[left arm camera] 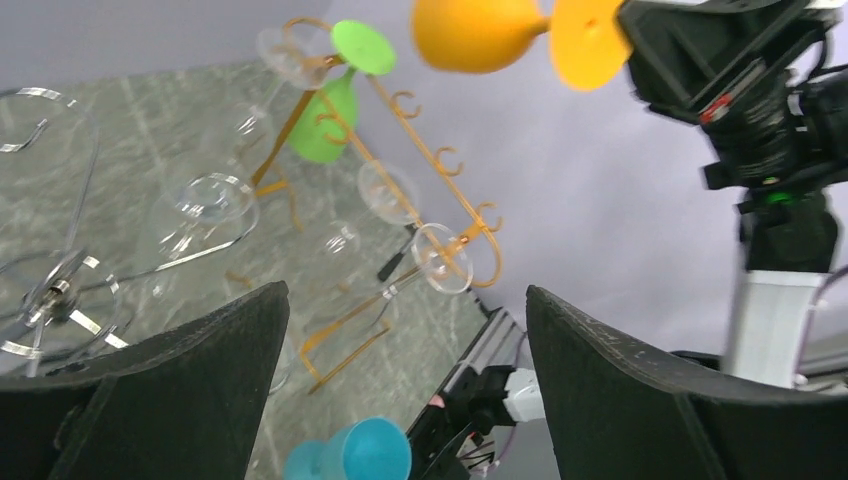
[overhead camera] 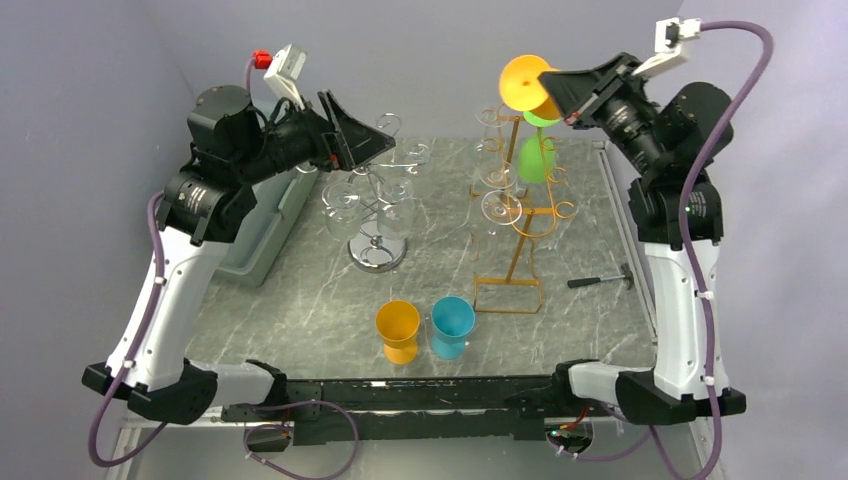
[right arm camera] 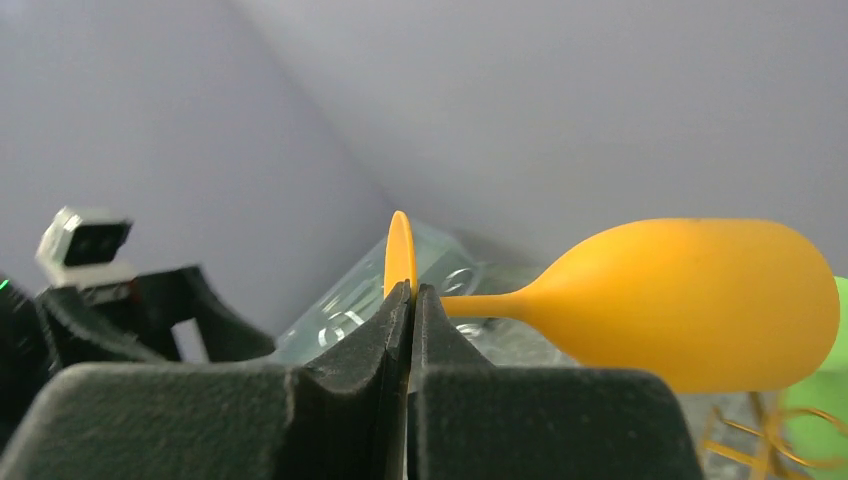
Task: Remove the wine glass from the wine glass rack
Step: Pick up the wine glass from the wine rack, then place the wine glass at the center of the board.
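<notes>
An orange wine glass (overhead camera: pixel 524 82) hangs in the air above the top of the gold wine glass rack (overhead camera: pixel 520 225), lying sideways. My right gripper (overhead camera: pixel 562 97) is shut on the edge of its flat foot (right arm camera: pixel 400 250), with stem and bowl (right arm camera: pixel 690 300) pointing away to the right. A green wine glass (overhead camera: pixel 535 160) and clear glasses (overhead camera: pixel 500 205) still hang on that rack. My left gripper (left arm camera: pixel 405 292) stands open with nothing between its fingers, up beside the silver rack (overhead camera: pixel 378 215) of clear glasses.
An orange cup (overhead camera: pixel 398 328) and a blue cup (overhead camera: pixel 452 325) stand near the front edge. A grey bin (overhead camera: pixel 265 235) sits at the table's left side. A dark-handled tool (overhead camera: pixel 600 281) lies right of the gold rack's base.
</notes>
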Available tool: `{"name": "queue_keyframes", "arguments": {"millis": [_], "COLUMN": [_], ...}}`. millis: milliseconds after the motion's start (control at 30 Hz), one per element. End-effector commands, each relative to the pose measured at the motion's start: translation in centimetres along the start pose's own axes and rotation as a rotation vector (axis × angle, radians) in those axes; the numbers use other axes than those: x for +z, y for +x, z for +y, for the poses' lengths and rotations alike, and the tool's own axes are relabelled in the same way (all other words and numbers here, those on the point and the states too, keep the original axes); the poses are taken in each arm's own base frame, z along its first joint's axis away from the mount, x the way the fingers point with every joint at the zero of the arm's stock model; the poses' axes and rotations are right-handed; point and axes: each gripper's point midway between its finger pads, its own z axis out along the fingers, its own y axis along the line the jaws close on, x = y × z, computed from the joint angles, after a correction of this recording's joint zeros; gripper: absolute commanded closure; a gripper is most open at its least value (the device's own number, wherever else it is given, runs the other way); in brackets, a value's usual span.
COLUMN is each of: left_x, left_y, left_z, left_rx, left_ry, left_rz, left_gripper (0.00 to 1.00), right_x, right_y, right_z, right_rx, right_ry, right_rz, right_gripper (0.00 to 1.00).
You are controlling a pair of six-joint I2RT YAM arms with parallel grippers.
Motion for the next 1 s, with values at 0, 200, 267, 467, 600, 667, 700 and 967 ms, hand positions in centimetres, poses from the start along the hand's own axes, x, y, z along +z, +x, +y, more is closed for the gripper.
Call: {"name": "queue_keyframes", "arguments": {"millis": [0,200,267,467,600,667,700,967], "left_x": [-0.2,0.8,1.1,2.0,2.5,2.6,2.7,3.1], "left_y": [-2.6,-3.5,-3.6,-3.5,-3.3,-3.3,-3.4,-3.4], "left_z": [-4.8,-6.5,-6.6,-7.1,-6.9,-6.8,-6.9,-7.0], "left_rx": [0.028,-0.008,-0.014,-0.034,-0.045,-0.048,-0.049,-0.071], "left_ry": [0.211,0.327,0.345,0.418,0.434,0.434,0.439,0.472], "left_rz": [-0.049,-0.044,-0.043,-0.019,-0.006,-0.006,-0.008,-0.006], "left_gripper": [0.08,0.14,0.18,0.28,0.34,0.36,0.37,0.50], "right_x": [1.4,3.0,3.3,3.8,3.9,3.9,3.9,3.5], "right_y": [0.2,3.1,3.8,4.9,5.5,5.5,5.6,5.3], "right_z": [5.2,9.5,10.7,12.8,13.6,13.7,13.8,14.2], "right_rx": [-0.049,-0.004,0.005,0.020,0.037,0.043,0.046,0.054], "right_ry": [-0.197,-0.363,-0.393,-0.432,-0.454,-0.454,-0.455,-0.464], "right_rz": [-0.018,0.044,0.058,0.081,0.093,0.096,0.099,0.094], "right_gripper": [1.00,1.00,1.00,1.00,1.00,1.00,1.00,1.00]}}
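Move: From the open left hand, the foot of the orange wine glass, already pinched by the right hand, lies about 23 cm right, 6 cm ahead and 6 cm higher; the silver rack's top is some 12 cm ahead, 4 cm left and 12 cm below. From the right hand, the left gripper waits about 25 cm left, 4 cm back and 6 cm lower. The green glass hangs about 15 cm ahead, 4 cm right and 25 cm below the right hand. Sweeping left about 15 cm with a slight drift back, the right hand carries the orange glass by its foot towards the left gripper, turning some 25 degrees counter-clockwise and easing to a halt. The left hand rises and shifts right about 5 cm each to meet the foot, rolls and turns clockwise, and narrows its fingers to roughly half open. ##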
